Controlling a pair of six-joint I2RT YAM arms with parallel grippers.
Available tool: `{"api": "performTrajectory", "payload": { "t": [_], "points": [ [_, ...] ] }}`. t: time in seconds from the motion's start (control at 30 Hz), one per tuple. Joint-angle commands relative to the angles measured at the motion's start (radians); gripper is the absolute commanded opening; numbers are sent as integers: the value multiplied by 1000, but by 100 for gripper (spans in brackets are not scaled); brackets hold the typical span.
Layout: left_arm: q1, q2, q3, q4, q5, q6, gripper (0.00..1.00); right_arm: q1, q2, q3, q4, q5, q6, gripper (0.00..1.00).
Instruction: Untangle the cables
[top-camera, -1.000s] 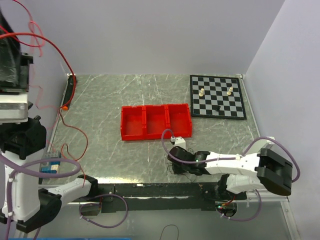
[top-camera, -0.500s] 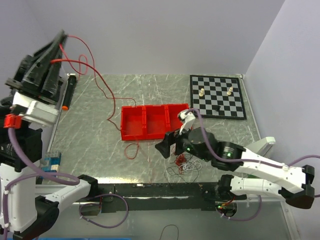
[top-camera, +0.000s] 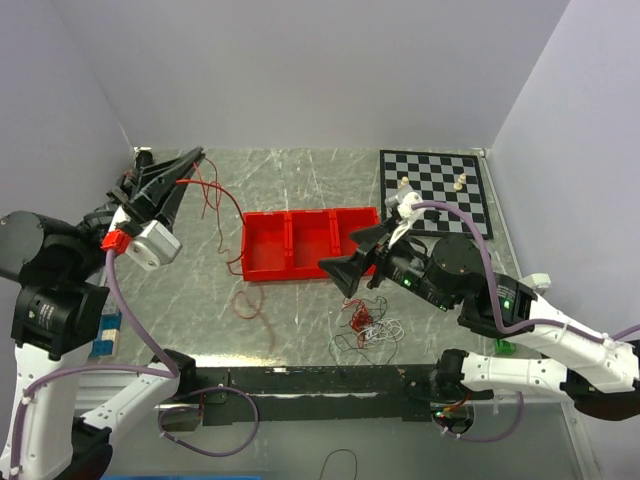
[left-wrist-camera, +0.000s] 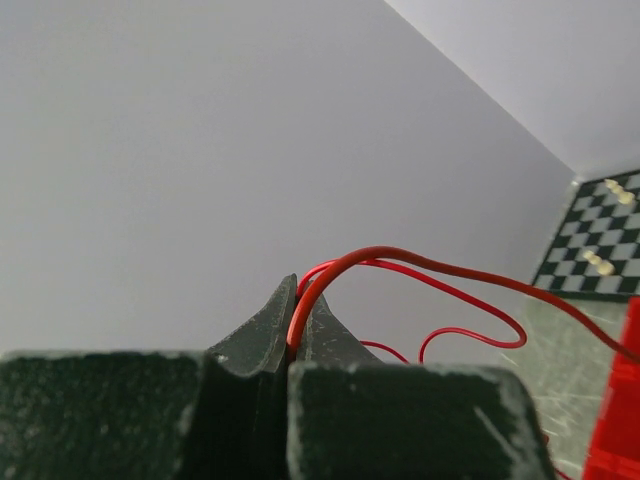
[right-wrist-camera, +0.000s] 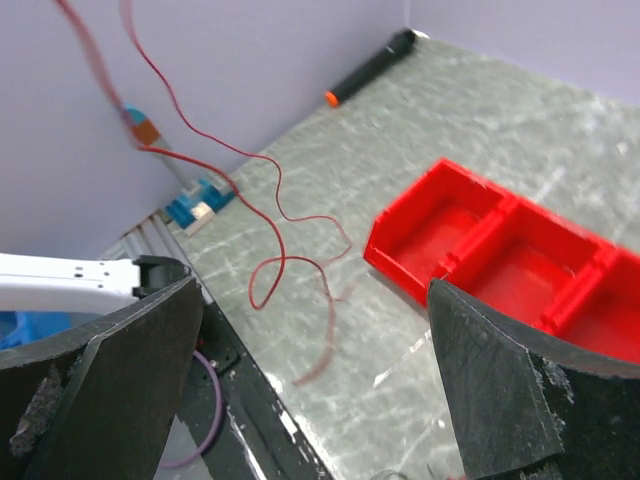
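My left gripper (top-camera: 193, 157) is raised over the table's back left and is shut on a thin red cable (top-camera: 212, 192). In the left wrist view the cable (left-wrist-camera: 400, 258) is pinched between the closed jaws of the left gripper (left-wrist-camera: 292, 322). It hangs down past the left end of the red tray and loops on the table, as the right wrist view (right-wrist-camera: 268, 268) shows. A small tangle of red, white and black cables (top-camera: 368, 325) lies near the front edge. My right gripper (top-camera: 357, 256) hovers above and behind it, open and empty, with its jaws wide apart in its own view (right-wrist-camera: 320, 395).
A red three-compartment tray (top-camera: 312, 242) sits mid-table and shows in the right wrist view (right-wrist-camera: 500, 250). A chessboard (top-camera: 435, 195) with a few pieces lies back right. A black marker with an orange tip (right-wrist-camera: 370, 68) lies at the far left edge. A blue block (top-camera: 108, 335) sits front left.
My left arm swung down and right with the red cable, whose loose end now trails on the table. My right gripper lifted off the tangle and opened wide.
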Motion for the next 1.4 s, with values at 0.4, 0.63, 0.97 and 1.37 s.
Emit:
{"api": "performTrajectory", "payload": {
  "t": [0.4, 0.63, 0.97, 1.37],
  "points": [
    [3, -72, -79, -107, 68, 6, 1, 8, 278, 234, 321, -374, -151, 100],
    [3, -74, -85, -100, 71, 0, 1, 8, 365, 280, 358, -414, -151, 100],
    [3, -81, -88, -85, 70, -8, 1, 8, 450, 329, 352, -408, -142, 59],
    [3, -169, -235, -154, 80, 138, 6, 8, 207, 214, 283, -189, -222, 0]
  ]
}}
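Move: From the right hand, open and empty, the stretch of red cable it goes for hangs about 15 cm to its left, level fore and aft and some 8 cm higher. The red box lies about 18 cm ahead, 5 cm left and 36 cm below; the leftover cable tangle is 3 cm back, 6 cm right and 38 cm below. From the left hand, which already holds the cable, that same stretch is about 7 cm right, 3 cm back and 10 cm lower. Reaching left about 14 cm and rising some 5, the right hand swings counter-clockwise with open fingers to the hanging red cable, closes on it just beside the left gripper, then draws back right about 4 cm with it. The left hand lowers the held cable about 5 cm to meet it, waits, then eases its squeeze slightly and sinks a little more, the cable still between its fingers. ##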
